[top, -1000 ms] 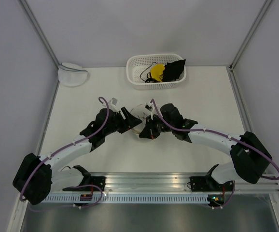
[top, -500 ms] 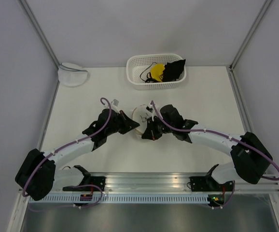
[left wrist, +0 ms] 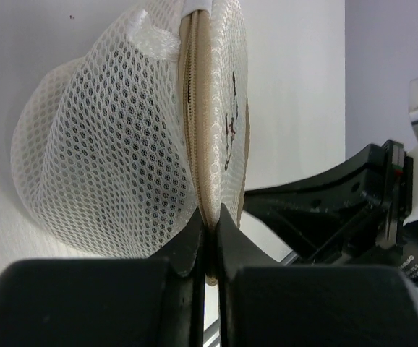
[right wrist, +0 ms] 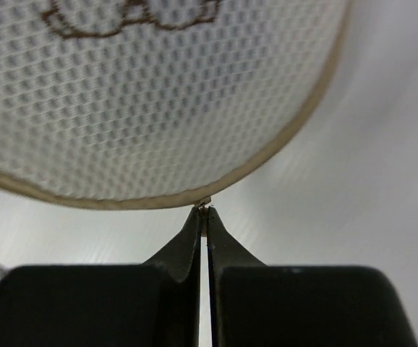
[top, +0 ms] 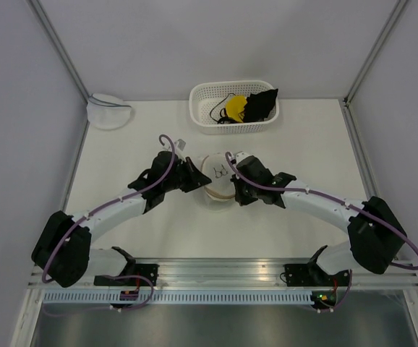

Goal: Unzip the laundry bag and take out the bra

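The laundry bag (top: 216,176), a white mesh dome with a tan rim, stands tilted on edge at mid-table between both arms. My left gripper (top: 199,181) is shut on its tan rim, pinching the seam (left wrist: 209,220) beside the mesh dome (left wrist: 100,159). My right gripper (top: 232,191) is shut on the small zipper pull (right wrist: 205,208) at the rim, under the bag's flat mesh face (right wrist: 158,94). The mesh hides what the bag holds. A black bra (top: 261,105) with thin straps lies in the basket at the back.
The white basket (top: 202,119) at the back centre also holds a yellow round item (top: 234,108). A second white dome pouch (top: 109,110) with a grey-blue rim lies in the back left corner. Walls close in the table on three sides.
My left gripper has shut on the bag's rim. My right gripper has moved to the right and down, and the bag has tipped up between them.
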`<state>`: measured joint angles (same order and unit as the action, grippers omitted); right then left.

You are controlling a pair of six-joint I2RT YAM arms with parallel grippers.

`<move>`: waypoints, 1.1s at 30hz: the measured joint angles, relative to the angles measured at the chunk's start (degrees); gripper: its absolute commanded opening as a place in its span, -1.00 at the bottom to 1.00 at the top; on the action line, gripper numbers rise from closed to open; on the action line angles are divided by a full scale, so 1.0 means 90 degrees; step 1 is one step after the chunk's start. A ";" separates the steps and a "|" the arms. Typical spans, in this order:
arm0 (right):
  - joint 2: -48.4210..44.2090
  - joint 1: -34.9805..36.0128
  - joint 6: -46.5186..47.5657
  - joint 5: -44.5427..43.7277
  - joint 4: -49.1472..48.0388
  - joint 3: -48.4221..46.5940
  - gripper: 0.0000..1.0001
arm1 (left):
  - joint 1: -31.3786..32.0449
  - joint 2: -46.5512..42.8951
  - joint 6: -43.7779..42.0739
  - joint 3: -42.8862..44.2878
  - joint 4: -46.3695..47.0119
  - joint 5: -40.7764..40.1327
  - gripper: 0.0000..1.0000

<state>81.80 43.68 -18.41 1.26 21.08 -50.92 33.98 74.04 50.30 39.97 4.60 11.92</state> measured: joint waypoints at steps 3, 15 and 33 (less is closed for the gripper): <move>0.0107 0.0002 -0.0095 -0.1100 0.0066 -0.0100 -0.99 | -0.0056 0.0223 -0.0279 0.0192 -0.0027 0.0233 -0.95; 0.0376 -0.0007 -0.0221 -0.3344 -0.0155 -0.0175 -0.99 | -0.0136 0.1528 -0.1678 0.1452 -0.0350 0.1226 -0.42; 0.0070 -0.0044 -0.0036 0.1302 -0.0913 0.0202 -0.99 | -0.0216 0.0002 -0.0916 0.0508 -0.1069 -0.0639 0.99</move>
<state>82.43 43.29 -18.74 12.97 12.86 -49.10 32.03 74.06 42.06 44.53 -5.02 6.17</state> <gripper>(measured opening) 0.010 0.993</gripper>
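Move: The laundry bag hangs between the two hands, the left still pinching its zip edge and the right its rim. From the left hand the bag's middle lies about 4 cm right and 1 cm ahead, some 3 cm lower. From the right hand it lies about 6 cm ahead and 4 cm left, near its own height. The white basket stands roughly 26 cm ahead and 9 cm right of the left hand, some 11 cm lower. The right hand keeps its fingers shut on the bag's rim and sweeps about 9 cm forward and to the right, its wrist turning some 30 degrees (clockwise, the left side dropping and the fingers tipping up), then swings back past its start, ending a few centimetres to the left of it. The left hand first keeps its pinch on the zip edge, going right and forward, then opens wide from about halfway, lets go of the bag, and swings back to the left, then also towards the base, ending about 3 cm left of its start with its fingers spread beside the zip edge. ##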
